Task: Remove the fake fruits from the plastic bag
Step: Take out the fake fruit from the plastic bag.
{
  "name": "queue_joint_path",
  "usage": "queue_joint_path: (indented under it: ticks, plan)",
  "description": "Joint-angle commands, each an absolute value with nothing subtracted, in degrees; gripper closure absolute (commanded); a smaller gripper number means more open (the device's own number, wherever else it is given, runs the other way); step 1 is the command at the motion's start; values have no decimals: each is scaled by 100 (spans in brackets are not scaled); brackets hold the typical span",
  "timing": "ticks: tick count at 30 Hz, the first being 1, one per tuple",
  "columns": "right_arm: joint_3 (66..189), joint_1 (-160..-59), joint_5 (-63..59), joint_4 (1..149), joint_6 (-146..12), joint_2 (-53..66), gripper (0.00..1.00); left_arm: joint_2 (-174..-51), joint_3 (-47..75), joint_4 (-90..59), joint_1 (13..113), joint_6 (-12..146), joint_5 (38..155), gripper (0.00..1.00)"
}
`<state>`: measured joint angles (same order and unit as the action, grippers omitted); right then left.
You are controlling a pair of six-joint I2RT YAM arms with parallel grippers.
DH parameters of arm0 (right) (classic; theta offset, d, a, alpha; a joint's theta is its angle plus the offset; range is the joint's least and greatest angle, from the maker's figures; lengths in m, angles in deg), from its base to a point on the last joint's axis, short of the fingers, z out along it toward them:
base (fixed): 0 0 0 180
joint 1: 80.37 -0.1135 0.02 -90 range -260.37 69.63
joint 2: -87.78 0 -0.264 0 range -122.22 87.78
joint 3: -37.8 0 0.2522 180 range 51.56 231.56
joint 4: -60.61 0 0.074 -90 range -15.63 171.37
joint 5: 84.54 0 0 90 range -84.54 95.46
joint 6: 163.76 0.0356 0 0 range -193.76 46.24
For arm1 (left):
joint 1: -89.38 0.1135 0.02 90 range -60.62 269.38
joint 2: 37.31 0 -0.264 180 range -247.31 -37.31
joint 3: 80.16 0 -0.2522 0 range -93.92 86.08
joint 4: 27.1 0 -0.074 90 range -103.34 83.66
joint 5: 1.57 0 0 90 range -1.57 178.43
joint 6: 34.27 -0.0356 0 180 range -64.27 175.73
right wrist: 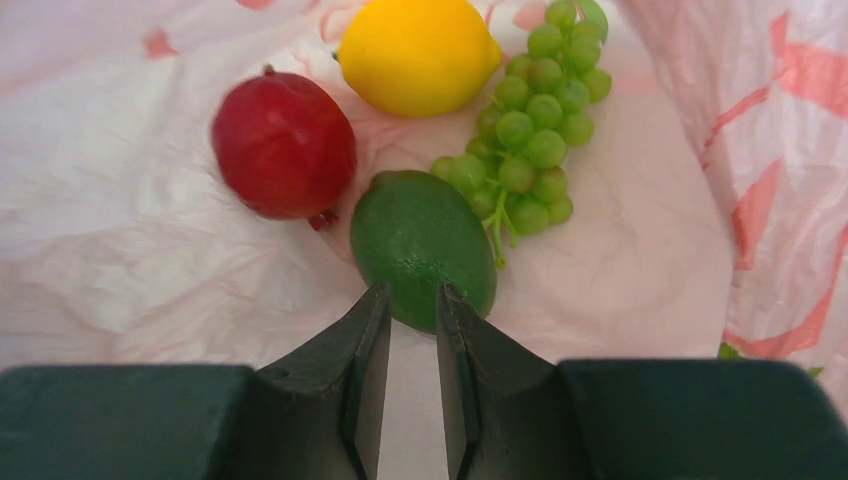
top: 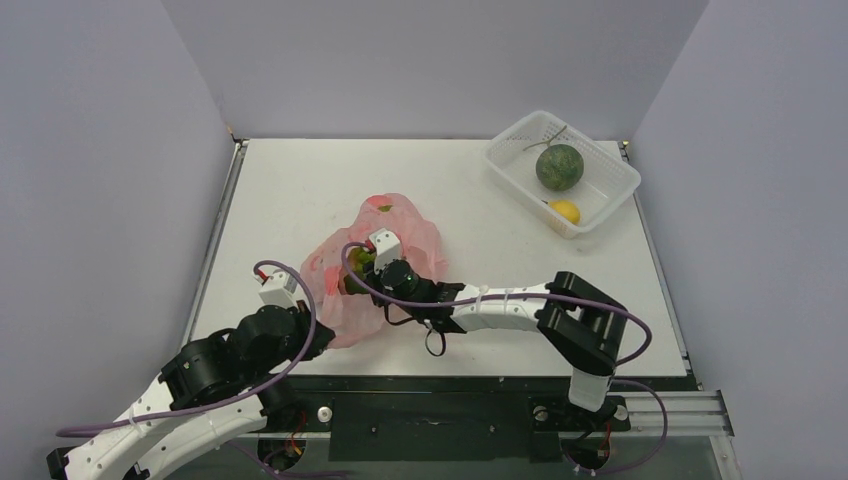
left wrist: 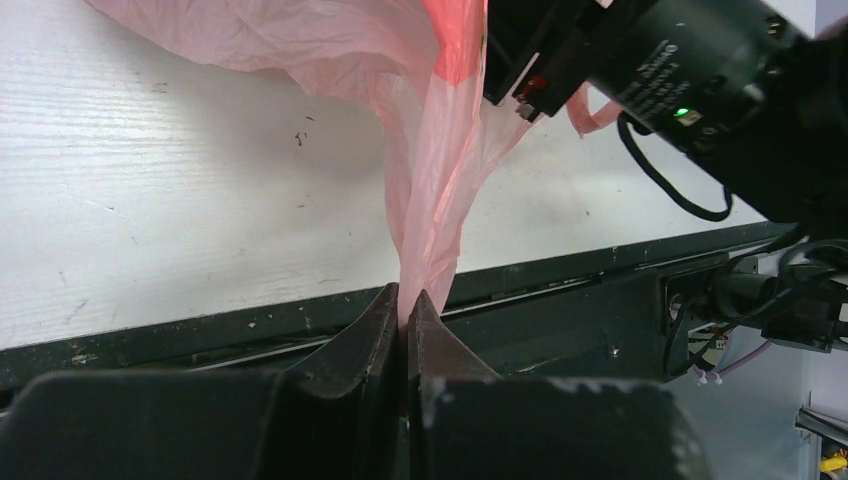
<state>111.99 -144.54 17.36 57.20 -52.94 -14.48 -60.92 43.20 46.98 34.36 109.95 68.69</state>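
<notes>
The pink plastic bag (top: 420, 235) lies crumpled at mid-table. My left gripper (left wrist: 407, 295) is shut on a twisted strand of the bag (left wrist: 440, 200) near the table's front edge. My right gripper (right wrist: 410, 290) reaches inside the bag (right wrist: 120, 250), and its narrowly spaced fingertips are over the near end of a dark green oval fruit (right wrist: 425, 235). Beyond that lie a red round fruit (right wrist: 283, 143), a yellow lemon (right wrist: 418, 55) and a bunch of light-green grapes (right wrist: 530, 120). In the top view the right gripper (top: 358, 268) is buried in the bag's mouth.
A white perforated basket (top: 500, 160) stands at the back right, holding a grey-green melon (top: 559, 167) and a small yellow fruit (top: 565, 211). The right arm (top: 500, 305) stretches across the front of the table. Grey walls enclose the table on three sides.
</notes>
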Motion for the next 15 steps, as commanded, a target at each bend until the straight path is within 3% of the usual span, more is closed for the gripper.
queue_joint_path:
  ticks: [1, 6, 15]
  plan:
    - [11560, -14416, 2041, 5374, -5286, -1741, 79, -6065, 4179, 4660, 3427, 11083, 6827, 100]
    - [11728, -14439, 1933, 5377, -5390, -2157, 73, -6131, 4227, 4595, 3425, 11085, 6869, 100]
    - [11474, -14497, 2070, 5357, -5366, -2156, 44, -6134, 4320, 4648, 3427, 11133, 6935, 100]
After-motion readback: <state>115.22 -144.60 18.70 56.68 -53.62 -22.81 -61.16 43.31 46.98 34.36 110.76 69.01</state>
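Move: The avocado lies in the bag about 3 cm ahead of the right hand, 4 cm to its left and 7 cm below. At about its height, the grapes lie some 10 cm ahead and 3 cm left of the hand, the lemon 10 cm ahead and 9 cm left, and the pomegranate 4 cm ahead and 12 cm left. From the left hand the avocado is about 15 cm ahead, 5 cm right and 14 cm below. The right hand sinks about 5 cm into the bag towards the near end of the avocado, edging only about a centimetre forward and left, slows to a stop at the end and opens its fingers from nearly shut to about half wide, with hardly any turn of the wrist. The left hand stays where it is and keeps its pinch on the bag's near rim, while the right fingertips come close to the avocado with one on either side of its near end, not yet gripping it. ##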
